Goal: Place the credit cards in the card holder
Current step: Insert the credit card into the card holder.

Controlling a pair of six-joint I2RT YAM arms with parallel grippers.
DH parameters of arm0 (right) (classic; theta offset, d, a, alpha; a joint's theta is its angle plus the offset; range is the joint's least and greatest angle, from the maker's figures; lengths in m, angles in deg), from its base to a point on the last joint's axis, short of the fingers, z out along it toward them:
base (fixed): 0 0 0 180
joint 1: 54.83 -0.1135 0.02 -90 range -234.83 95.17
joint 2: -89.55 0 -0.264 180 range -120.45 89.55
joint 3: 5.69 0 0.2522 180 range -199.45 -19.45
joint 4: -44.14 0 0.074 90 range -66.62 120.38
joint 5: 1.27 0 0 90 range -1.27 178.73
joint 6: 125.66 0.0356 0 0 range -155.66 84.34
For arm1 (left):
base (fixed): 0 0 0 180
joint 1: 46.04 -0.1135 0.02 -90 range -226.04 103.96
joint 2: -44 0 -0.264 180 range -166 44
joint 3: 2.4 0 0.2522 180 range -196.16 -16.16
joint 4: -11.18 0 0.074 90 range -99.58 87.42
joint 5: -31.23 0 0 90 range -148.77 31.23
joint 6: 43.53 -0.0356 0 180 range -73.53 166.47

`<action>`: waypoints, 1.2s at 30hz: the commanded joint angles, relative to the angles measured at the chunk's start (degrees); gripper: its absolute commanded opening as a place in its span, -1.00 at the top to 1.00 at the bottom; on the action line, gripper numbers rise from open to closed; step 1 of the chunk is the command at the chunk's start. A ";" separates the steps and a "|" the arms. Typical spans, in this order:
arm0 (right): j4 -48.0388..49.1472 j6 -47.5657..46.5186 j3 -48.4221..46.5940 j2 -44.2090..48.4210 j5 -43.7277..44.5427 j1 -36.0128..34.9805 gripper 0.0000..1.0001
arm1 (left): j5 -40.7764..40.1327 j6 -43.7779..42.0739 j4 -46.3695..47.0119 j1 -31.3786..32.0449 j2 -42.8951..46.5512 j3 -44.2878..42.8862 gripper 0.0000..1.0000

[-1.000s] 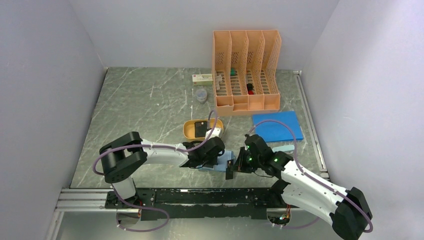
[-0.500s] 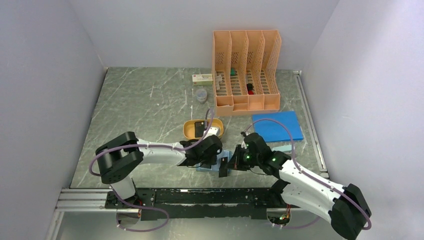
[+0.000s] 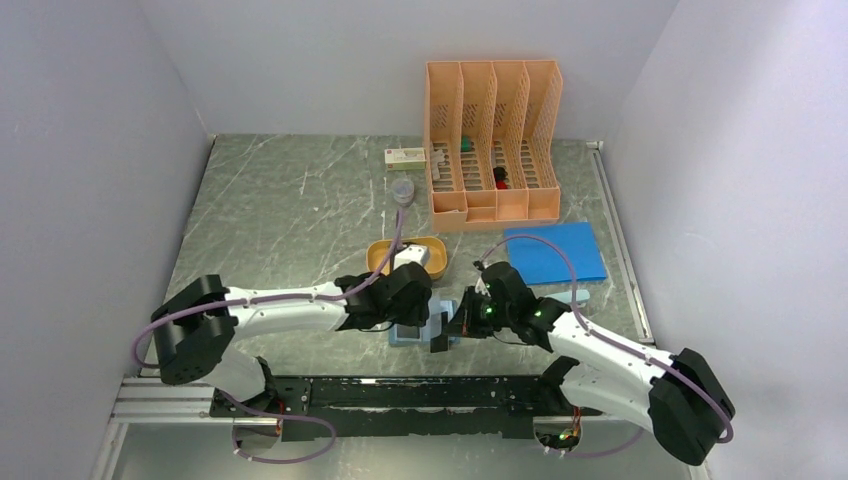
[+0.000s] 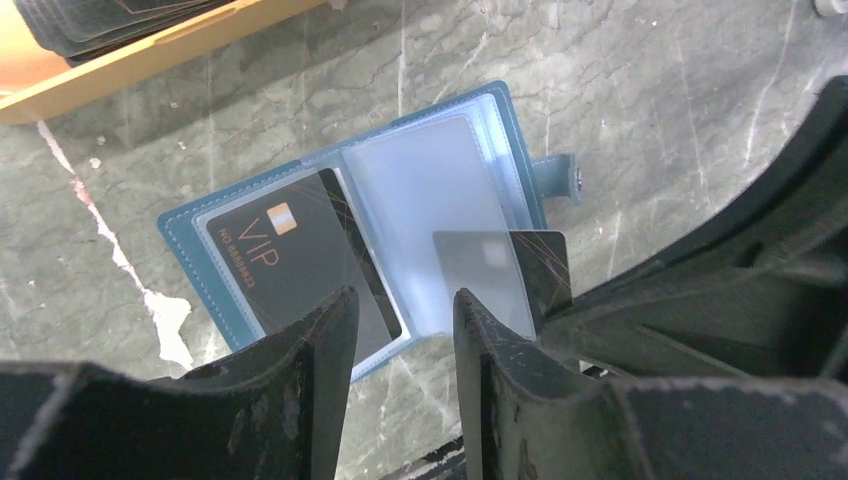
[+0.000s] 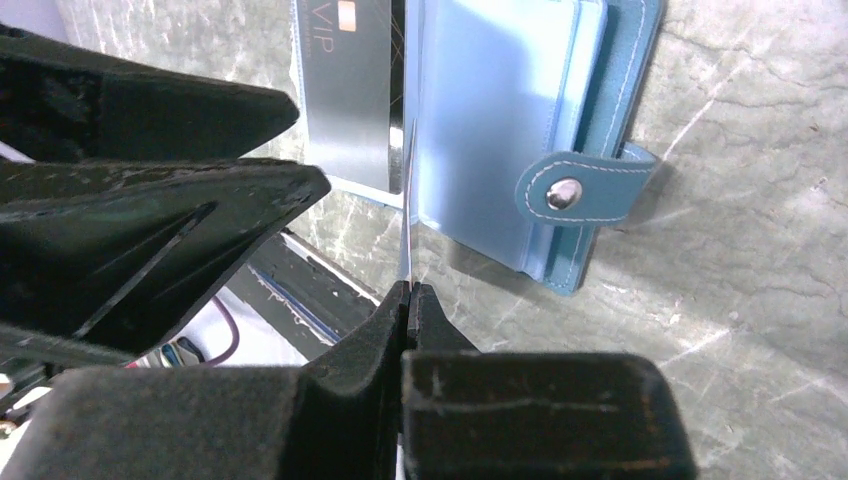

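The teal card holder [image 4: 500, 120] lies open on the marble near the front edge, in the top view [image 3: 402, 337] mostly under the arms. One dark credit card [image 4: 280, 255] marked VIP sits in its left pocket. A second credit card [image 4: 545, 265] has its end inside a clear right-hand pocket. My right gripper [image 5: 408, 290] is shut on that card, seen edge-on [image 5: 408, 190]. My left gripper [image 4: 400, 315] hovers over the holder's near edge, open with nothing between its fingers. More dark cards [image 4: 100, 15] lie in the orange tray [image 4: 150, 60].
The orange oval tray [image 3: 383, 258] sits just behind the holder. A bright-blue sheet [image 3: 555, 252] lies at the right. An orange file organizer [image 3: 490, 145], a white box [image 3: 405, 157] and a small cup [image 3: 402, 190] stand at the back. The metal rail [image 3: 400, 395] runs along the front.
My left gripper has opened and risen. My right gripper has moved left with the card, reaching the holder's right-hand pocket.
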 commanded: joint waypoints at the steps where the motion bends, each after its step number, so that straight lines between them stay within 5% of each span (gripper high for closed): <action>1: 3.45 -0.76 -2.09 -1.49 -1.57 -0.25 1.00 | -1.68 0.27 -3.27 -0.28 3.89 0.01 0.09; 11: 7.72 -1.26 -4.51 -8.19 -3.58 -1.30 1.00 | -2.86 1.52 -1.23 -0.26 9.09 3.74 0.11; 21: 10.43 -1.62 -4.97 -12.91 -4.17 -2.40 1.00 | -3.85 1.42 1.81 -1.28 3.10 3.93 0.25; 29: 3.26 -3.67 -5.66 -6.61 -1.92 -2.36 1.00 | -3.63 2.50 3.17 -5.11 -4.31 6.87 0.54; 36: 5.39 -2.10 -2.57 -4.65 -3.29 1.23 1.00 | -3.17 3.27 4.46 -5.25 -3.55 9.70 0.56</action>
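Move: The clear page of the card holder leans half-raised over the card in the right fingers. Its middle is about 4 cm left of that hand, a little farther out and 2 cm lower; the left leaf with the VIP card lies roughly 10 cm left, 1 cm out and 5 cm below. From the left hand the page is some 3 cm right and 3 cm down, the VIP card 4 cm left and 5 cm down, with the tray 14 cm ahead of that hand, 4 cm left and 4 cm down. With the gripped card against the page's underside, the right hand pushes left about 3 cm, carrying the page over the spine, then lifts some 2.5 cm and eases back right, its grip kept. The left hand first rises 3 cm and drifts left, then drops about 7.5 cm, left and forward, to set its partly closing fingertips down on the turned page. ##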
